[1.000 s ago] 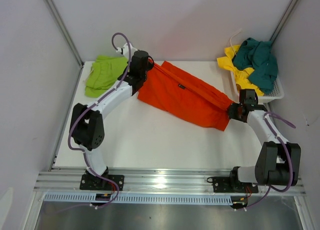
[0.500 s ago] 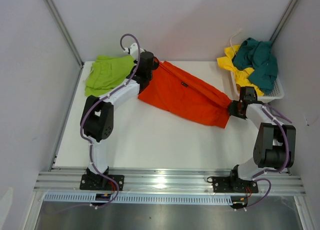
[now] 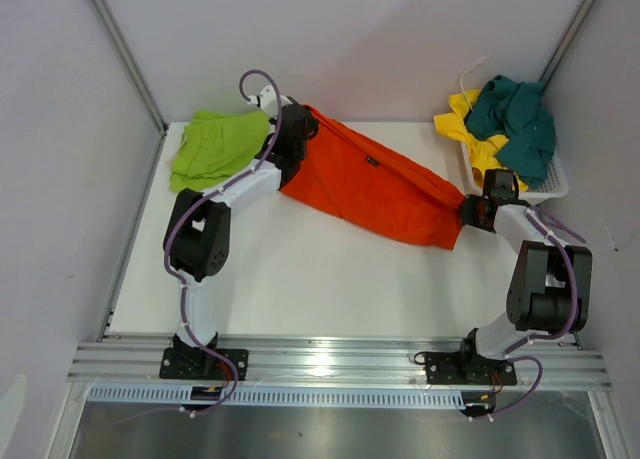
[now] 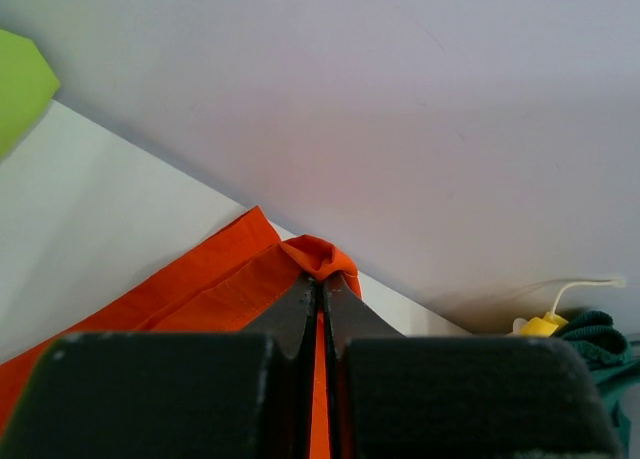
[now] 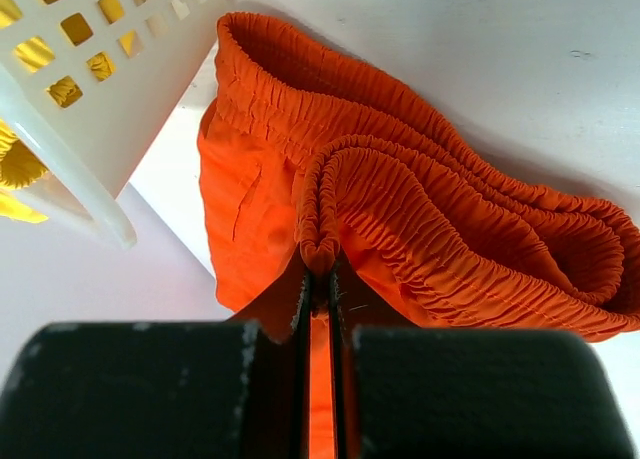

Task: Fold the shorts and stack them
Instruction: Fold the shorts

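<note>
The orange shorts (image 3: 375, 191) hang stretched between both arms, slanting from back left to right across the table. My left gripper (image 3: 305, 119) is shut on their hem corner (image 4: 322, 259) near the back wall. My right gripper (image 3: 466, 211) is shut on the gathered elastic waistband (image 5: 325, 241) beside the basket. Lime green shorts (image 3: 213, 147) lie flat at the back left, just left of the left arm. Yellow shorts (image 3: 474, 139) and dark teal shorts (image 3: 518, 124) are heaped in the white mesh basket (image 3: 548, 187).
The basket's white mesh wall (image 5: 90, 69) stands close behind and to the right of the right gripper. Grey walls close in the table at the back and both sides. Bare white tabletop (image 3: 330, 274) lies in front of the orange shorts.
Both grippers have carried the orange shorts toward the back of the table; the left gripper moved back and right to the wall, the right one slightly back toward the basket. The cloth hangs tauter.
</note>
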`<state>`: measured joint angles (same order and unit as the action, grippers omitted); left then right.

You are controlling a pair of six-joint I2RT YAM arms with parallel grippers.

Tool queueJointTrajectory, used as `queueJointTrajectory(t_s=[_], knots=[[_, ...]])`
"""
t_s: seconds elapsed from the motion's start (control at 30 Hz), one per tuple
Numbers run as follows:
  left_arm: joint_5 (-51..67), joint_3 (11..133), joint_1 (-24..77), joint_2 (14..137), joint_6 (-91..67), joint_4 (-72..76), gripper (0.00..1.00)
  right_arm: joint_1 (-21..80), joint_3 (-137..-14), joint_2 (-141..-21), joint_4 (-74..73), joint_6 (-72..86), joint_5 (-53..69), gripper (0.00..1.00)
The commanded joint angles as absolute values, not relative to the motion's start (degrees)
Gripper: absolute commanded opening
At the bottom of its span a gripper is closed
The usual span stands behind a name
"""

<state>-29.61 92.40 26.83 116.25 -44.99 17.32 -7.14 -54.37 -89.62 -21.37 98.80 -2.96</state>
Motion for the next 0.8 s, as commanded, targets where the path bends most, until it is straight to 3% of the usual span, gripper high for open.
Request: queueJointTrajectory(t_s=[0.0,0.4,0.77], knots=[[-34.3,91.4,25.1,111.4,-43.9,24.8,0.00,-8.5,-56.2,-88.9,-22.6,97.7,-7.3,0.00],[-37.2,79.8,25.6,98.9,-43.9,27.9,0.00,-8.4,-55.2,-82.7,-23.5,98.0,-8.5,0.00],[-40.4,84.5,27.7,99.7,-36.8,28.7,0.00,-7.9,-55.3,-82.5,-23.6,98.3,-8.7,0.00]])
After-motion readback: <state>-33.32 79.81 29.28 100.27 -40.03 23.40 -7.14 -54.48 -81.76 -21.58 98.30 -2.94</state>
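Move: Both closed hands already hold the red shorts, stretched in a slant between them. The shorts' middle lies about 16 cm right of the left hand, 9 cm nearer the base and some 18 cm lower. From the right hand it is roughly 23 cm left, 9 cm ahead and 2 cm lower. The folded green shorts are about 25 cm left of the left hand, level in reach, 23 cm below; the basket stands some 13 cm right of the right hand, 11 cm ahead, 3 cm lower. Both hands keep their pinch on the red shorts, the right at the waistband, the left at the far end, and lift. The left draws back and rises about 7 cm, edging left towards the green shorts, while the right goes straight up some 5 cm over its spot; both tilt fingertips upward a little under 10 degrees. ##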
